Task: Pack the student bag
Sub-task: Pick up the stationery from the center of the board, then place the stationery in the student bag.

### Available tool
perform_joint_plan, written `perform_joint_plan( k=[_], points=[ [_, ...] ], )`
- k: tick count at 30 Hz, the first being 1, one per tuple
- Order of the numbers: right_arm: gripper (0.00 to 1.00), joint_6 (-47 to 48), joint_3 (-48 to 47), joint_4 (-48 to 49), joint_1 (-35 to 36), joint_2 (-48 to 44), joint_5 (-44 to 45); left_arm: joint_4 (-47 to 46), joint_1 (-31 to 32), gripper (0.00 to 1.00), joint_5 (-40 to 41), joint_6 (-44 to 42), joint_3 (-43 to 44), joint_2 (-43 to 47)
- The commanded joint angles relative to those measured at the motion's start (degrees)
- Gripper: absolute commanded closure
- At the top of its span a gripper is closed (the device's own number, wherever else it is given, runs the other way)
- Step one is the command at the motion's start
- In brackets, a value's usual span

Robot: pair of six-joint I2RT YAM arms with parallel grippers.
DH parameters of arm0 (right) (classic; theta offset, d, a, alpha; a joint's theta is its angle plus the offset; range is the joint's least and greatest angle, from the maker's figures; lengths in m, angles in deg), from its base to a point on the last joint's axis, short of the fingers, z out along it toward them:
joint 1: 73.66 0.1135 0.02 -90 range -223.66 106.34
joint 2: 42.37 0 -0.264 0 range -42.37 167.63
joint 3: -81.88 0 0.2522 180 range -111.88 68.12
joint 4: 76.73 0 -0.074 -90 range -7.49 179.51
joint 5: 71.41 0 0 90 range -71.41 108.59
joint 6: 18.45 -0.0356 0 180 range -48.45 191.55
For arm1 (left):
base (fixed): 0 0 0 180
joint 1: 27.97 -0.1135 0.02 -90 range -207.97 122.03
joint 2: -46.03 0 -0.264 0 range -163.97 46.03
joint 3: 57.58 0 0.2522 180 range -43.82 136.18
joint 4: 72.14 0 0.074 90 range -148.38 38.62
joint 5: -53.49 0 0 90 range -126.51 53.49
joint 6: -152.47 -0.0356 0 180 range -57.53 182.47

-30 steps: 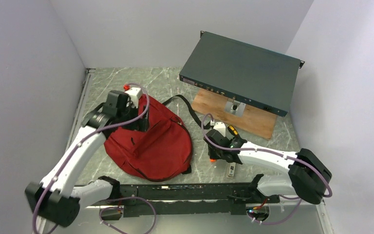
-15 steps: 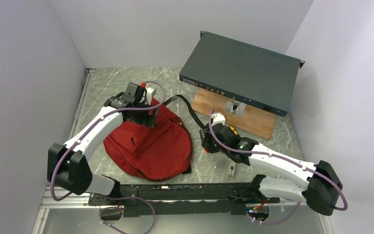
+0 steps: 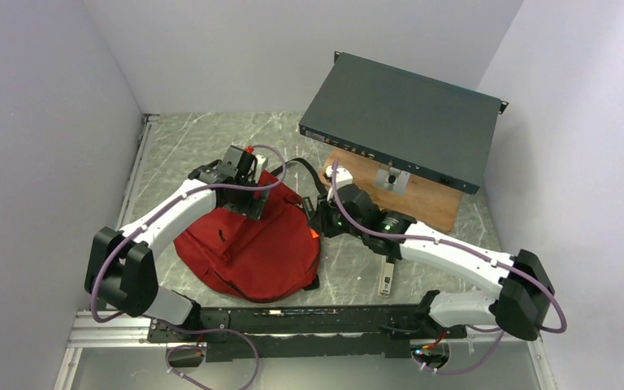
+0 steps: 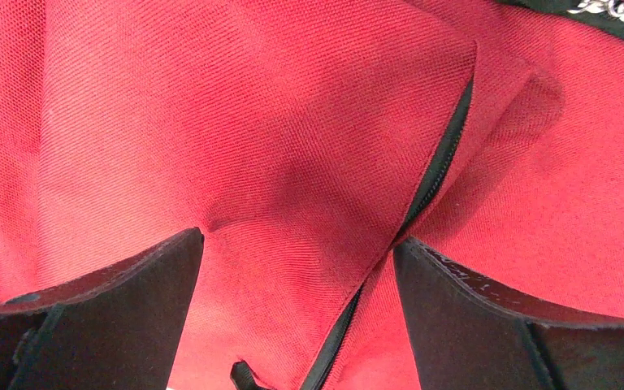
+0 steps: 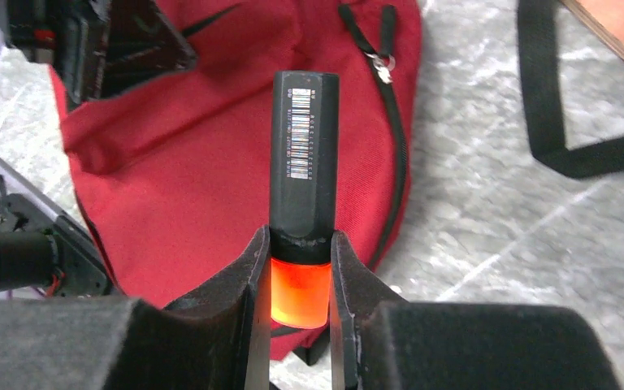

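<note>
The student bag (image 3: 244, 252) is a dark red fabric backpack lying flat on the table, left of centre. My left gripper (image 3: 252, 199) hovers at its far top edge. In the left wrist view it (image 4: 298, 241) stands open, its jaws wide apart on either side of a fabric flap (image 4: 292, 146) with a black zip (image 4: 435, 175). My right gripper (image 3: 318, 223) is at the bag's right edge. It (image 5: 301, 244) is shut on a black marker with an orange end (image 5: 305, 154), which points over the red bag (image 5: 187, 162).
A flat dark teal metal box (image 3: 398, 122) rests tilted on a wooden board (image 3: 422, 199) at the back right. A black strap (image 5: 569, 154) loops over the marbled tabletop beside the bag. A small white and black stick (image 3: 386, 283) lies near the front.
My right gripper has carried the marker left and away from me, up to the bag's right edge. The left gripper has come down over the bag's top.
</note>
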Motion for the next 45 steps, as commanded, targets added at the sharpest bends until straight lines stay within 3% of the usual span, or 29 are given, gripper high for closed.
perform_joint_plan(
  k=[1, 6, 10, 24, 26, 28, 32, 35, 40, 45],
  points=[
    [1.00, 0.16, -4.11, 5.67, 0.70, 3.29, -3.67, -4.04, 0.17, 0.09, -1.77, -1.32, -2.23, 5.54],
    [1.00, -3.48, -4.38, 11.62, 0.75, 6.56, -8.87, -4.65, -1.30, 0.18, 0.23, 0.02, -1.44, 9.68],
    [1.00, -6.23, -5.09, 15.82, 0.70, 9.59, -13.50, -4.48, -1.65, 0.24, -5.15, -0.70, 0.01, 6.20],
    [1.00, -7.81, -2.53, 19.14, 0.70, 9.89, -14.55, -4.85, 0.50, 0.21, -5.98, -1.31, -2.32, 0.05],
    [1.00, -8.71, -2.00, 20.30, 0.71, 10.42, -15.23, -4.38, 0.58, 0.24, -2.80, -1.33, -2.06, -0.75],
    [1.00, -10.46, -1.62, 21.85, 0.70, 11.66, -16.17, -3.01, 0.71, 0.32, 0.74, -1.52, -0.97, -2.11],
    [1.00, -15.26, -1.28, 26.89, 0.79, 15.00, -18.68, -1.87, 0.72, 0.63, 8.16, -1.54, 0.40, -1.14],
    [1.00, -18.13, -2.39, 27.57, 1.01, 17.90, -19.24, -4.33, 0.70, 0.96, 11.24, -1.95, -1.25, 4.20],
    [1.00, -21.82, -3.48, 30.85, 2.39, 22.16, -21.94, -9.61, 0.72, 1.00, 7.12, -3.35, -5.90, 13.76],
    [1.00, -26.52, -5.63, 37.40, 3.82, 27.97, -25.85, -10.69, 0.72, 1.00, 2.38, -3.78, -6.57, 16.61]
  ],
)
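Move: The front pocket's zipped edge on the student bag lies right under the open left fingers, about 3 cm down. From the right hand, which already holds the highlighter, that pocket mouth is some 15 cm to the left, 5 cm ahead and 7 cm lower. The side zipper pull sits about 9 cm ahead of the right hand, 3 cm to its left and 10 cm below; the black strap's bend is 7 cm ahead, 8 cm right and 14 cm below. Raise the left gripper a little, sink it back onto the pocket's edge, shut the fingers to pinch the red cloth and draw it up about 7 cm, tilting the fingertips forward. Meanwhile carry the highlighter left some 13 cm towards the pocket mouth, easing off midway, then lowering about 4 cm and swinging the fingers further to point left. ##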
